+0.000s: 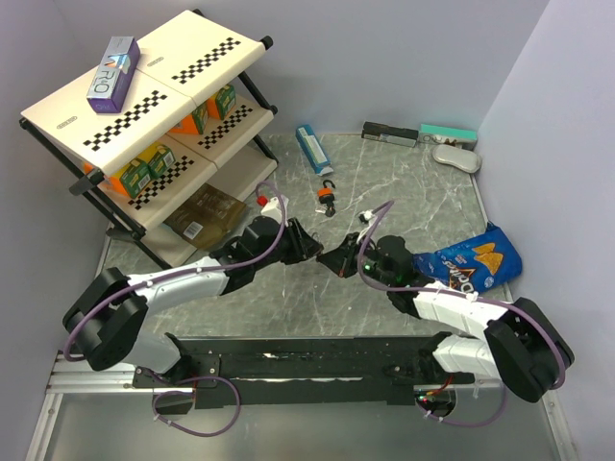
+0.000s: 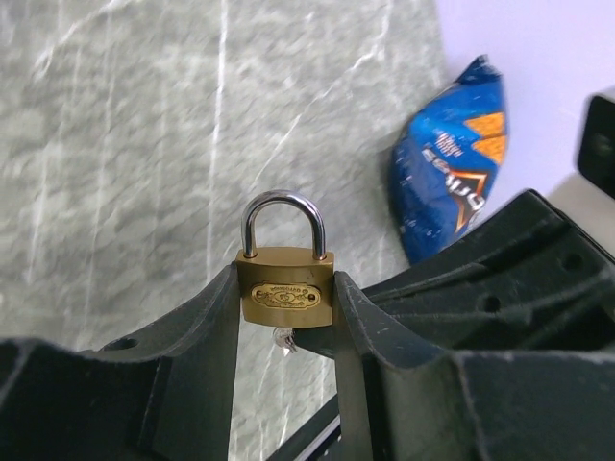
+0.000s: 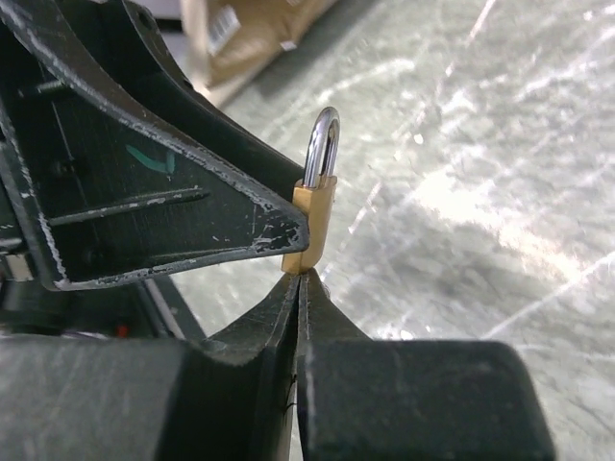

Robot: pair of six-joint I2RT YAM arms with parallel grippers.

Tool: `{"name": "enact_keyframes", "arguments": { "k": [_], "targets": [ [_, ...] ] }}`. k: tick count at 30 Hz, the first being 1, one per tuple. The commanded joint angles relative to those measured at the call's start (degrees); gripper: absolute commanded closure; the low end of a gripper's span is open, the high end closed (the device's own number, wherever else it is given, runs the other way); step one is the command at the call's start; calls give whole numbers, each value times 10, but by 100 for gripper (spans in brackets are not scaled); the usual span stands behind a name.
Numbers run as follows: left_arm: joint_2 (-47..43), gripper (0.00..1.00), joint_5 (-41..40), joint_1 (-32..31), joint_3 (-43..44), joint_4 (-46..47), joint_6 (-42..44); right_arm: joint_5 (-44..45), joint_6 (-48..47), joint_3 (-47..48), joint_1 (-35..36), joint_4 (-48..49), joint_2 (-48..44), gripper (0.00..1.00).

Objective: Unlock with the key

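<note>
My left gripper (image 2: 286, 280) is shut on a small brass padlock (image 2: 286, 293), one finger on each side of its body. The steel shackle (image 2: 283, 219) points up and sits closed. From the right, my right gripper (image 3: 304, 275) has its jaws pressed together, tips right against the underside of the brass padlock (image 3: 315, 223). A small silvery bit of the key (image 2: 282, 339) shows under the lock, at the right gripper's tip; the rest of the key is hidden between those fingers. In the top view the left gripper (image 1: 307, 247) and the right gripper (image 1: 337, 259) meet at mid-table.
A blue chip bag (image 1: 471, 261) lies behind the right arm. An orange padlock (image 1: 329, 198) and a blue box (image 1: 314, 149) lie farther back. A tilted shelf rack (image 1: 144, 106) with juice cartons stands at the far left, with a brown pouch (image 1: 204, 213) below it.
</note>
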Motion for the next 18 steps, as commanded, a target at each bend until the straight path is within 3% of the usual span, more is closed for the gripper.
{"name": "enact_keyframes", "arguments": {
  "k": [1, 12, 18],
  "targets": [
    [2, 99, 52, -30, 18, -36, -29, 75, -51, 47, 22, 12, -13, 91],
    [0, 99, 45, -30, 21, -45, -27, 77, -54, 56, 37, 12, 6, 75],
    [-4, 99, 40, -30, 21, -50, -26, 82, -57, 58, 45, 9, 13, 71]
  ]
}}
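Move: The right fingertips are on the key, within about 1 cm of their hand point, in the underside of the brass padlock; the padlock's body is some 2 cm ahead, 2 cm left and 3 cm above. The black-orange padlock lies about 17 cm ahead, level sideways and 14 cm lower, the blue chips bag some 31 cm right, 3 cm ahead and 13 cm lower. From the left hand, which holds the brass padlock, the key is about 1 cm back, level sideways and 3 cm below. Sinking about 1.5 cm in step, mostly early on and then nearly still, both hands stay together at the brass padlock. The right fingers spread to roughly a quarter open and let go of the key, that hand rolling slightly with its left side down. The left hand keeps its grip on the padlock and tips a few degrees downward. ##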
